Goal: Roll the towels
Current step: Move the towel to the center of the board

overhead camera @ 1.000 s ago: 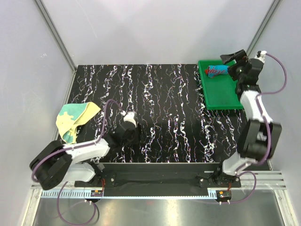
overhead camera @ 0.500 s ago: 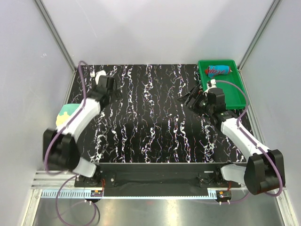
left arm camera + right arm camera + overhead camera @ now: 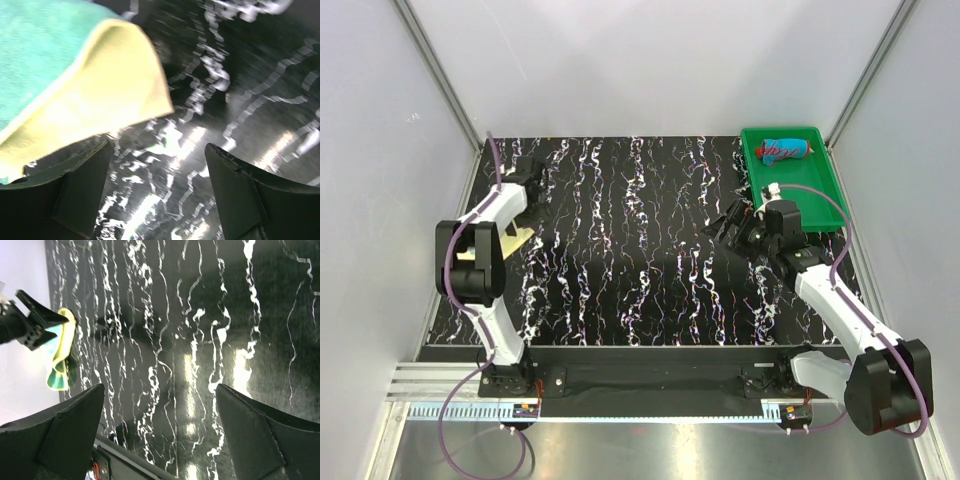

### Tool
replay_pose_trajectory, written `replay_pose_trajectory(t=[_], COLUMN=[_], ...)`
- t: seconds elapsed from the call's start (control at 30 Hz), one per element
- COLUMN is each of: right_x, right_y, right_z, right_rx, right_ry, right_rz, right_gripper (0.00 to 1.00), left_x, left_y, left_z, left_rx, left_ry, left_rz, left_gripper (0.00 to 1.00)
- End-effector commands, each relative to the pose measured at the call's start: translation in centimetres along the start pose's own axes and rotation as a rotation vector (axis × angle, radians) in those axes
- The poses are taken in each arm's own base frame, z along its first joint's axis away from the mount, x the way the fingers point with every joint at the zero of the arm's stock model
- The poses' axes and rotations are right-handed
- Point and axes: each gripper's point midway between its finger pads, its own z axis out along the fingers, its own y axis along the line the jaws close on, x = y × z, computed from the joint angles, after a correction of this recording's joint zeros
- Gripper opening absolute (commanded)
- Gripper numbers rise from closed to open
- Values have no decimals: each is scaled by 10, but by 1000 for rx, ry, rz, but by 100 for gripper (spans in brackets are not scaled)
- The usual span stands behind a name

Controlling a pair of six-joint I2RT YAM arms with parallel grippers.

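Note:
The red and blue towel (image 3: 782, 150) lies as a short roll at the back of the green tray (image 3: 810, 205). The pale yellow and teal towel (image 3: 75, 85) lies at the table's left side, mostly hidden under my left arm in the top view, with one corner (image 3: 516, 240) showing. My left gripper (image 3: 530, 173) is at the back left, open (image 3: 157, 165), empty over bare table, and the towel's edge sits just above its left finger (image 3: 80, 190). My right gripper (image 3: 728, 222) hangs open (image 3: 160, 425) and empty over the table, left of the tray. The yellow towel (image 3: 61, 357) shows far off in its view.
The table (image 3: 640, 260) is black with white marbling. Grey walls and metal posts close in the left, back and right sides. The tray takes up the back right corner. Both arm bases stand on the rail at the near edge.
My left arm swung from the near middle to the back left and its jaws opened. My right arm drew back from the tray, leaving the red roll there, and now hovers over the table.

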Motion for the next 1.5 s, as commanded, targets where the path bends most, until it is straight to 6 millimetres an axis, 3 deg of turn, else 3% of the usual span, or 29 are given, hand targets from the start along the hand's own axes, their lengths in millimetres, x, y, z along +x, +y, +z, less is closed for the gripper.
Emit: replay_pose_trajectory(t=[0.0,0.27,0.37,0.73,0.83,0.87,1.03,1.13,1.23,1.33,1.47], right_x=[12,13,15,21,22,22,25,27,28,27,27], right_y=[-2,-4,-5,-11,-12,-12,-15,-18,-19,-20,-18], right_z=[1,5,3,-9,-10,-11,-12,-13,-14,-15,-15], right_rx=[-13,-1,5,37,42,44,48,55,58,63,57], right_ry=[48,80,89,116,120,119,115,118,117,111,106], right_rz=[-20,-50,-60,-96,-104,-105,-97,-94,-97,-99,-94], right_gripper=[100,100,100,100,100,100,100,100,100,100,100], left_x=[-6,7,3,8,6,8,2,1,1,-4,8], left_y=[4,-3,5,16,15,13,12,6,-6,-23,-56], left_z=[8,31,37,51,56,59,62,62,54,25,-12], left_rx=[28,55,49,51,65,71,92,133,204,258,331], left_ry=[14,90,100,133,142,156,153,157,150,100,70], left_rz=[-20,-15,-47,-88,-94,-93,-90,-90,-86,-47,32], left_gripper=[80,80,80,61,50,40,8,0,0,0,0])
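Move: The corner of the yellow-and-teal towel lies almost directly under the left hand, about 1 cm to its left and some 5 cm down. The rest of the towel spreads left and back from there, its middle about 13 cm left and 7 cm back. The board's middle is some 28 cm to the right and 3 cm back. From the right hand, that corner lies about 48 cm left, 2 cm farther out and 15 cm down. Sinking about 4 cm and easing 2 to 3 cm left, the left hand brings its wide-open fingers down around the towel's yellow edge, just in from the corner. They shut and pinch it, and the hand then turns back, drawing the edge about 4 cm right. The right hand, open and empty, sinks and draws back some 3 cm. ##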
